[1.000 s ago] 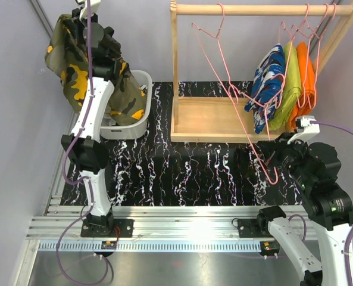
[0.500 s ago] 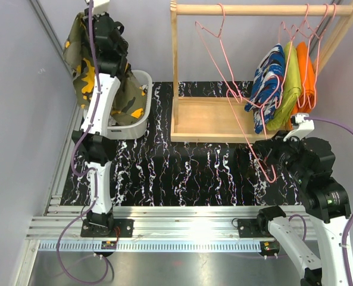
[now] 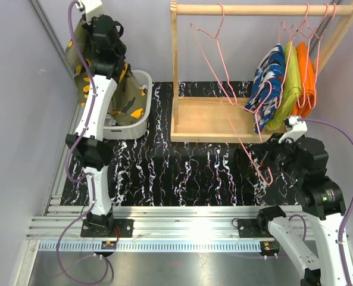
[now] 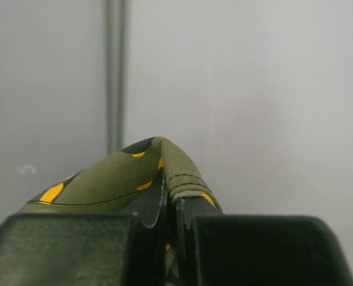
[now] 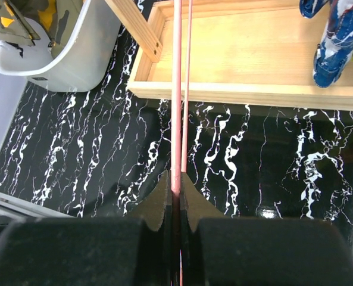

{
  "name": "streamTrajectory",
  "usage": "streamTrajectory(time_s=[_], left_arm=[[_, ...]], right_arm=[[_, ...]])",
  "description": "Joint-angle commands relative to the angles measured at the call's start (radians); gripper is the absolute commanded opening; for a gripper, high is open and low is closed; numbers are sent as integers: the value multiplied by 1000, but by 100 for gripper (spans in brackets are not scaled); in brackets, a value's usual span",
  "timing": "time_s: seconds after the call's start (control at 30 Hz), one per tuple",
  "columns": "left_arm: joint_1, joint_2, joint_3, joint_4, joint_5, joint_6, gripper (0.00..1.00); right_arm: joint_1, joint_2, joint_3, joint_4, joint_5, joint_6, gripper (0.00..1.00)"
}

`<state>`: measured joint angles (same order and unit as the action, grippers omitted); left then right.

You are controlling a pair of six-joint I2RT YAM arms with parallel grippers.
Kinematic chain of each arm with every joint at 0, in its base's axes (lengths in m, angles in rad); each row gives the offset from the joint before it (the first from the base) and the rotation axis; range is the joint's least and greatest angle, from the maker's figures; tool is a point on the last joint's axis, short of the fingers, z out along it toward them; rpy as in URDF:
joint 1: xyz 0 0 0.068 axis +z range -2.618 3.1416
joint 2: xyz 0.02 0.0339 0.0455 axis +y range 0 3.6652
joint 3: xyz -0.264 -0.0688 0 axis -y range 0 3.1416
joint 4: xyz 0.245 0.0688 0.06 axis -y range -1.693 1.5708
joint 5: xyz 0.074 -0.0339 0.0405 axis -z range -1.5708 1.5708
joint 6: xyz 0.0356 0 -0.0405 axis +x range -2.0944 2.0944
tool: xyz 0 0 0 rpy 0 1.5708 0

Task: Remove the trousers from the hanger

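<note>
My left gripper [image 4: 171, 199] is shut on a fold of the olive camouflage trousers [image 4: 111, 179]. It holds them high at the back left, and the cloth [image 3: 128, 98] hangs down into the white basket [image 3: 141, 122]. My right gripper [image 5: 176, 185] is shut on the lower wire of an empty pink hanger [image 5: 177, 89]. That hanger [image 3: 224, 89] is off the wooden rail [image 3: 259, 9]. The blue white-red print trousers [image 3: 266, 83] hang on another hanger at the rail's right. The black-white-grey trousers are out of view.
A lime-green garment [image 3: 290, 83] and an orange garment [image 3: 307, 77] hang beside the blue trousers. The wooden rack's tray base [image 3: 200, 128] sits on the black marbled mat [image 3: 182, 173]. Grey walls stand close on the left and at the back.
My left arm has swung the camouflage trousers from the far left towards the basket. My right gripper has shifted slightly down with the hanger.
</note>
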<state>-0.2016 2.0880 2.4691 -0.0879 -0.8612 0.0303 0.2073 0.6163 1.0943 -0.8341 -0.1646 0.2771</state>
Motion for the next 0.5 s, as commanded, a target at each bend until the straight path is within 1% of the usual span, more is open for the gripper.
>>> streamTrajectory(time_s=[0.0, 0.07, 0.13, 0.17, 0.27, 0.3, 0.33, 0.4, 0.47], left_arm=[[-79, -11, 137, 56, 94, -148, 0], [-88, 13, 149, 51, 117, -208, 0], [-97, 1, 113, 57, 137, -234, 0], [-102, -23, 35, 120, 149, -227, 0], [-104, -52, -56, 180, 197, -237, 0], [-104, -62, -102, 227, 205, -225, 0], [-104, -71, -146, 267, 223, -169, 0], [-98, -100, -253, 370, 225, -132, 0], [-90, -126, -306, 378, 196, -124, 0]], right_arm=[[-3, -9, 12, 55, -30, 7, 0], [-3, -16, 16, 50, -32, 8, 0], [-3, -21, 15, 50, -36, 10, 0], [-3, -23, 12, 52, -45, 10, 0], [-3, -33, -5, 62, -59, 14, 0], [-2, -35, -10, 64, -64, 19, 0], [-3, -38, -11, 70, -69, 20, 0], [-3, -39, -11, 70, -85, 22, 0], [-3, -44, -11, 72, -90, 24, 0]])
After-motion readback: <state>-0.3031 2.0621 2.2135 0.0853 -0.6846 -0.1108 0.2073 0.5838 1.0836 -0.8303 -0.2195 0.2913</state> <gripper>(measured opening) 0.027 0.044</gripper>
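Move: The left hand, high up with one end of the camouflage trousers pinched, has the basket's middle about 11 cm to its right, some 4 cm back and roughly 41 cm below. The rack's left post foot stands about 38 cm to its right, some 4 cm back and 44 cm below. From the right hand, holding the emptied hanger, the basket lies about 67 cm left, 32 cm farther out and 23 cm lower. Keeping its pinch on the end of the camouflage trousers, the left hand sweeps right about 10 cm, bringing the held cloth in over the basket from its left side, while the wrist turns some 15 degrees clockwise. As the sideways sweep dies out it sinks some 5 cm towards the basket and eases a few centimetres forward, fingers staying shut, with the lower part of the trousers already down in the basket. ##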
